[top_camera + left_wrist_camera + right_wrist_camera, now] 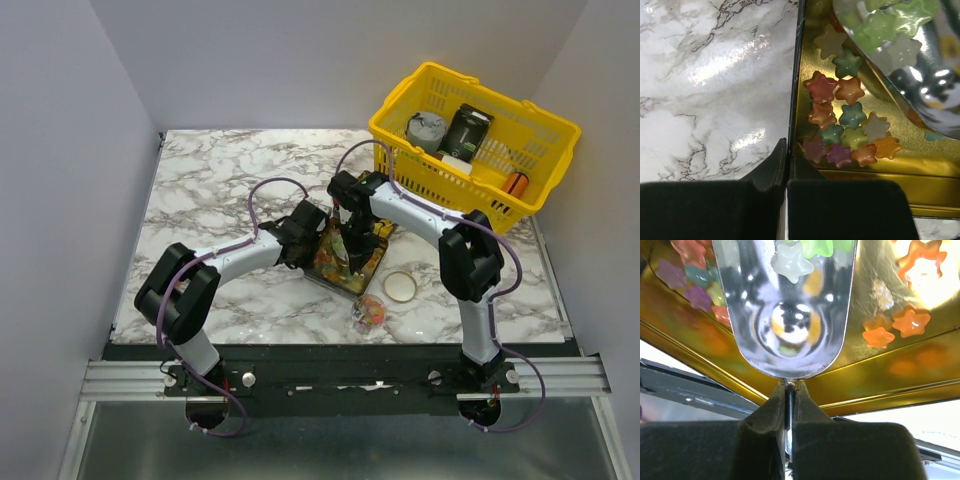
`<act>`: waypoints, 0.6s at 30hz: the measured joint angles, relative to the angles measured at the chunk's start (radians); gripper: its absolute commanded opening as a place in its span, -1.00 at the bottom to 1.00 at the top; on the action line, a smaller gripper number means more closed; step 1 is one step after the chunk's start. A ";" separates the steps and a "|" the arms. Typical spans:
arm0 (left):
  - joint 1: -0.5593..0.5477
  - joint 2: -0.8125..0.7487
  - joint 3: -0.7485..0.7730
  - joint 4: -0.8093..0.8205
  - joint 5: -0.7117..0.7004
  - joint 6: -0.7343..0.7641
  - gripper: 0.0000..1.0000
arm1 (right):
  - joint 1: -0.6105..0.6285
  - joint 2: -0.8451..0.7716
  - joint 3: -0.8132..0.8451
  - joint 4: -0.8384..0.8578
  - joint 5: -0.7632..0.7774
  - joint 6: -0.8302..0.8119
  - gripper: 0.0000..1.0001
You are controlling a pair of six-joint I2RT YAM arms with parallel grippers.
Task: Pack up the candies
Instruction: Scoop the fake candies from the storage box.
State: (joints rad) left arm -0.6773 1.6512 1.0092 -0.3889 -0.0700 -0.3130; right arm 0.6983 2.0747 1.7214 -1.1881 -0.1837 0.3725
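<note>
The candies (840, 90) are small glossy stars in red, orange, green, purple and white, lying in a shallow gold tin tray (880, 170) at mid-table (378, 245). My left gripper (786, 160) is shut on the tray's left wall (305, 232). My right gripper (788, 390) is shut on the thin handle of a shiny metal scoop (785, 315), which hangs over the tray (355, 235). White and green candies (790, 260) lie in the scoop's bowl. A few orange candies (910, 322) rest on the tray floor to its right.
A small clear container of mixed candies (368, 312) stands near the front edge, with a round lid (399, 287) beside it. At the back right is a yellow basket (440, 185) holding a tin (427, 128), a dark packet (466, 130) and an orange cylinder (515, 184).
</note>
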 measured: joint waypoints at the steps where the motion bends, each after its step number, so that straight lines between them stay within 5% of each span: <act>1: 0.001 0.000 0.000 0.003 0.001 -0.002 -0.72 | 0.000 -0.014 -0.014 0.005 0.007 -0.001 -0.99; 12: 0.002 0.000 0.016 0.040 0.018 -0.021 -0.32 | -0.002 -0.080 -0.062 0.034 0.018 -0.008 -0.99; 18: 0.002 0.000 0.016 0.043 0.018 -0.024 -0.33 | -0.002 -0.101 -0.146 0.018 0.006 -0.008 -0.99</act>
State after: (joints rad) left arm -0.6754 1.6512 1.0256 -0.3454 -0.0525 -0.3370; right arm 0.6964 1.9736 1.5757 -1.1702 -0.1772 0.3641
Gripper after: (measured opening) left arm 0.340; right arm 0.090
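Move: The right hand holds the laden scoop by its handle; the clear storage box lies about 9 cm behind that hand and 2 cm to its right, some 4 cm lower. The lid lies roughly 10 cm right and 4 cm back of the right hand; the gold tray's middle is 3 cm ahead, 2 cm left. From the left hand, shut on the tray's left rim, the tray's middle is 3 cm ahead, 9 cm right, and the box 9 cm back, 14 cm right. The right hand keeps its grip on the scoop, first lifts it a little over 1 cm, then swings back and to the right, about 3 cm in all, towards the storage box while sinking to its starting height. Meanwhile the left hand spreads its fingers to about a third open, letting go of the tray's left rim, and edges some 2 cm up, right and forward so that the tips straddle the rim. ##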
